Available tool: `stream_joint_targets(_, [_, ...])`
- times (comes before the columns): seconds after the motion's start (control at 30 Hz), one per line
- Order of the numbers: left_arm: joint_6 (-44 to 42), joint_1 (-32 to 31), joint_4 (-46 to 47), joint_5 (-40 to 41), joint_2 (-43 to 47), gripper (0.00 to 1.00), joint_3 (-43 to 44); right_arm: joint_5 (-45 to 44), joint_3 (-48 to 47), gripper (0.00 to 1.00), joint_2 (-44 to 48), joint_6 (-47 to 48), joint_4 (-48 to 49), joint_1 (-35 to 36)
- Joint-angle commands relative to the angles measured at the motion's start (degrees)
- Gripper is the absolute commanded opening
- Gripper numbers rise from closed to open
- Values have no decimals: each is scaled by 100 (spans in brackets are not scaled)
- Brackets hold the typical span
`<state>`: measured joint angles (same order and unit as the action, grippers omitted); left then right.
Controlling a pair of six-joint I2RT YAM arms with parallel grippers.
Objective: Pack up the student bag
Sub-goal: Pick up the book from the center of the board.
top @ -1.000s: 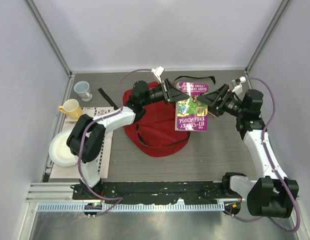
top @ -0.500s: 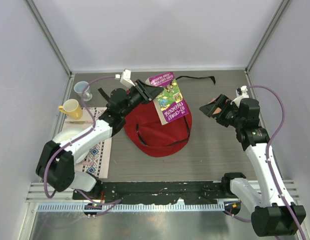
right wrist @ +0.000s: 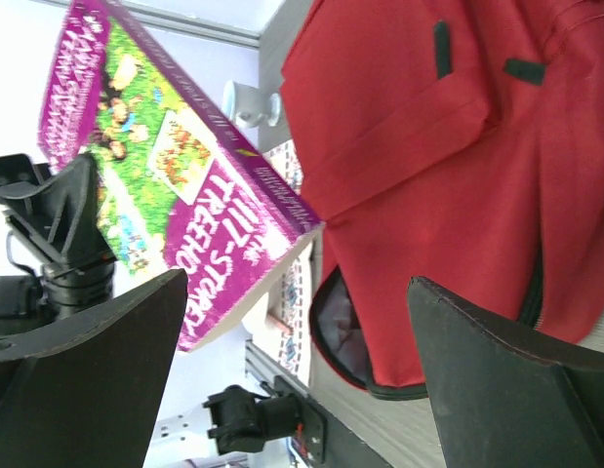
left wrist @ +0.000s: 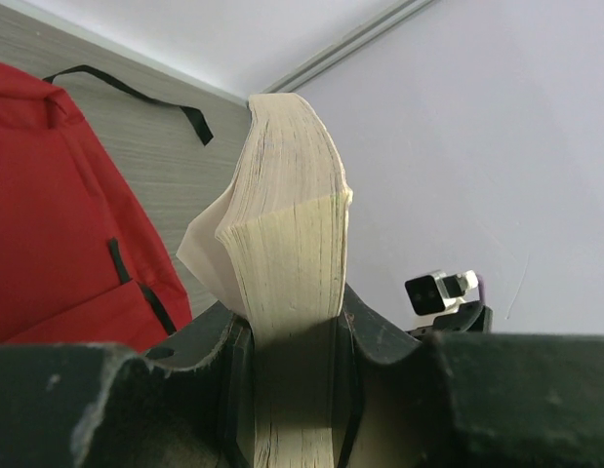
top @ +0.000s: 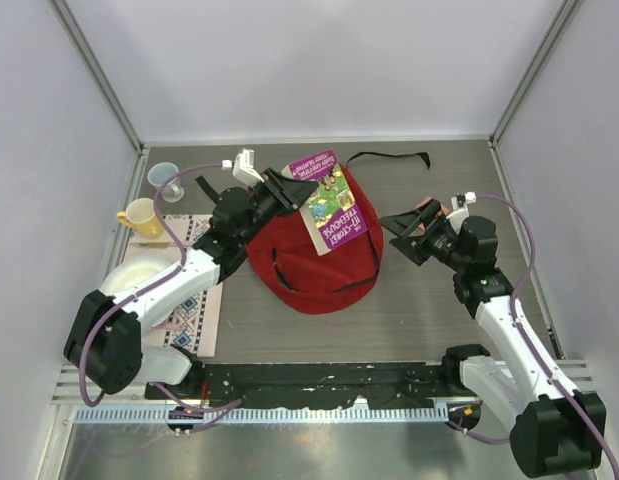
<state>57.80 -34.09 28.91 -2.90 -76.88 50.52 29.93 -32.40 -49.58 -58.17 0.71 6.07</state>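
The student bag point(top: 314, 262) is a red backpack lying flat mid-table, its black-trimmed opening point(right wrist: 345, 331) gaping towards the near edge. My left gripper point(top: 282, 188) is shut on a thick paperback book point(top: 331, 205) with a purple and green cover, held above the bag's far edge. In the left wrist view the book's page block point(left wrist: 292, 224) stands clamped between the jaws of that gripper point(left wrist: 294, 390), the bag point(left wrist: 58, 224) to its left. My right gripper point(top: 402, 237) hangs open and empty to the right of the bag; its wrist view shows book point(right wrist: 165, 185) and bag point(right wrist: 458, 146) beyond the gripper point(right wrist: 302, 380).
A yellow mug point(top: 141, 217), a clear cup point(top: 163, 178) and a white plate point(top: 127, 292) on a patterned mat point(top: 196, 300) sit at the left. A loose black strap point(top: 389, 158) lies behind the bag, near the back wall.
The left arm has swung the book leftward, from the bag's right side to the middle of its far edge. The right gripper has come nearer and opened wider.
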Motion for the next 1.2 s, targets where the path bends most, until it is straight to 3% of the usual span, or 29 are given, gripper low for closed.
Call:
stream_joint_targets(0.0, [3,-28,836,184,349,0,19,-189,23,100,379,-922,1193,263])
stream_joint_targets(0.23, [258,-116,1433,219,130,0,-51,-575,497,95,-104,-1688,2152,1115])
stream_joint_targets(0.43, [635,-125,1898,237,7,0,-165,-1112,481,96,-473,-1680,2556,1730])
stream_joint_targets(0.8, [1119,-169,2418,588,-99,0,-438,-1165,305,96,-1291,-1697,4006,2100])
stream_joint_targets(1.0, [1365,-230,2831,746,-274,0,-570,-1280,234,79,-1396,-1811,4427,2180])
stream_joint_targets(1.17, [1418,-335,3007,799,-398,0,-587,-1367,208,57,-1423,-1864,4543,2180])
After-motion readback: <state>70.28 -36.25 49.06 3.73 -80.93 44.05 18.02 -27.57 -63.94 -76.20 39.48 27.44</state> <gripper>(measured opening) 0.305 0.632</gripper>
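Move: The left hand already grips the purple book by its left edge over the red bag; the book's middle lies about 4 cm to its right and 2 cm back, at the same height. From the empty right hand, that middle is some 13 cm left, 6 cm ahead and 5 cm higher. The bag's middle is about 17 cm left and 2 cm ahead of the right hand, the wallet 10 cm right and 7 cm ahead, both roughly 20 cm below. Leftward, the right hand sweeps about 10 cm to the book's free near end, bobbing up and down on the way and climbing a few centimetres at the end. It rolls its left side up some 20 degrees, and its wide-open fingers start closing, partway only, around the near corner. The left hand keeps its pinch in place, rolling its right side up about 15 degrees. ##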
